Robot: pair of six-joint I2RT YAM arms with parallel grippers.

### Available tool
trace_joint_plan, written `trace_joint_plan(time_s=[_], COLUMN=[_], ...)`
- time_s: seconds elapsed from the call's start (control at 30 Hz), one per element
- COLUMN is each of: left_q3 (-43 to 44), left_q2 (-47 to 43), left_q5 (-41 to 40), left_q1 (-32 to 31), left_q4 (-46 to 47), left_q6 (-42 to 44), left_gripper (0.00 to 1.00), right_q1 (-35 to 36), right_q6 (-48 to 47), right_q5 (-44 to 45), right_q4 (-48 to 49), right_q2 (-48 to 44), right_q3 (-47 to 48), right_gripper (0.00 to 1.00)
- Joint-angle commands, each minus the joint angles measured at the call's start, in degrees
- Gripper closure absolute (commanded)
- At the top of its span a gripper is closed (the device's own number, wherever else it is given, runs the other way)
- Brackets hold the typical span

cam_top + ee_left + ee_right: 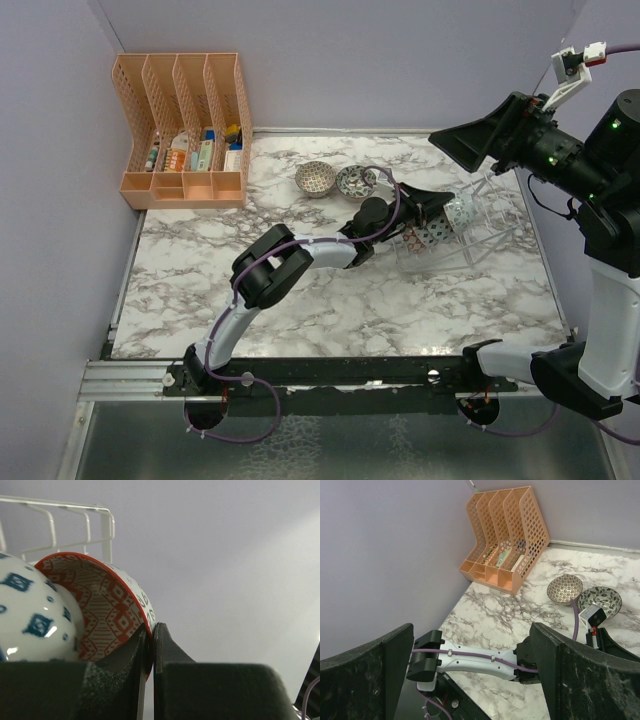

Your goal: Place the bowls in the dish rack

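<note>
My left gripper (151, 627) is shut on the rim of a bowl with a red-patterned inside (107, 607). That bowl stands on edge in the clear dish rack (492, 232), next to a white bowl with blue diamonds (30, 620). From above, the left gripper (438, 214) reaches into the rack's left side, where patterned bowls (430, 237) show between the prongs. Two more bowls lie on the marble table, a grey one (316, 178) and a dark-patterned one (356, 181). My right gripper (472, 635) hangs open high above the table, holding nothing.
An orange slotted organizer (185, 130) with small items stands in the back left corner. The rack's wire rim (75, 510) rises behind the held bowl. My left arm (475, 660) stretches across the table's middle. Purple walls close in the sides and back.
</note>
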Motion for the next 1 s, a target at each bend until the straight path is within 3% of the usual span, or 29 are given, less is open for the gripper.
trace_joint_plan(time_s=[0.0, 0.17, 0.47, 0.63, 0.97], left_q3=[-1.42, -0.96, 1.7, 1.66, 5.55], left_q2=[-0.74, -0.64, -0.7, -1.74, -4.22], left_q5=[1.19, 1.64, 2.88, 2.93, 5.57], left_q1=[1.71, 2.03, 2.38, 2.84, 3.71], left_q4=[-2.16, -3.46, -6.99, -8.59, -21.31], left_q6=[2.09, 2.57, 4.23, 5.08, 9.1], left_gripper=[0.92, 0.9, 0.73, 0.69, 0.58], right_q1=[-0.22, -0.22, -0.22, -0.22, -0.22], right_q6=[-0.64, -0.68, -0.77, -0.77, -0.62], right_q5=[-0.06, -0.04, -0.01, 0.08, -0.07], right_q4=[-0.29, -0.16, -0.12, 0.08, 0.5], right_q2=[-0.2, -0.46, -0.81, -0.97, -1.25], right_q3=[-0.64, -1.13, -2.01, -2.23, -2.6], right_gripper=[0.01, 0.01, 0.01, 0.01, 0.01])
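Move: The left hand holds the red-rimmed bowl by its edge in the dish rack, the bowl's middle about 3 cm back, 3 cm right and 5 cm below; its seat is straight under the bowl. The blue-patterned bowl already racked lies 7 cm back, 4 cm left and 6 cm below the hand, and the grey bowl on the table some 19 cm left, 4 cm ahead and 20 cm lower. From the right hand, the red-rimmed bowl is roughly 9 cm ahead, 8 cm right and 31 cm below. The left hand sinks about 3 cm in the first half second, easing some 2 cm forward as well, to let the red-rimmed bowl down into the rack beside the blue-patterned one. As the hand slows and creeps barely upward, its fingers spread from nearly shut to about two-fifths open and give up their pinch on the rim, one finger staying close inside the bowl's edge and the other swinging clear of its outside, while the wrist rolls about 10 degrees, left side rising. ##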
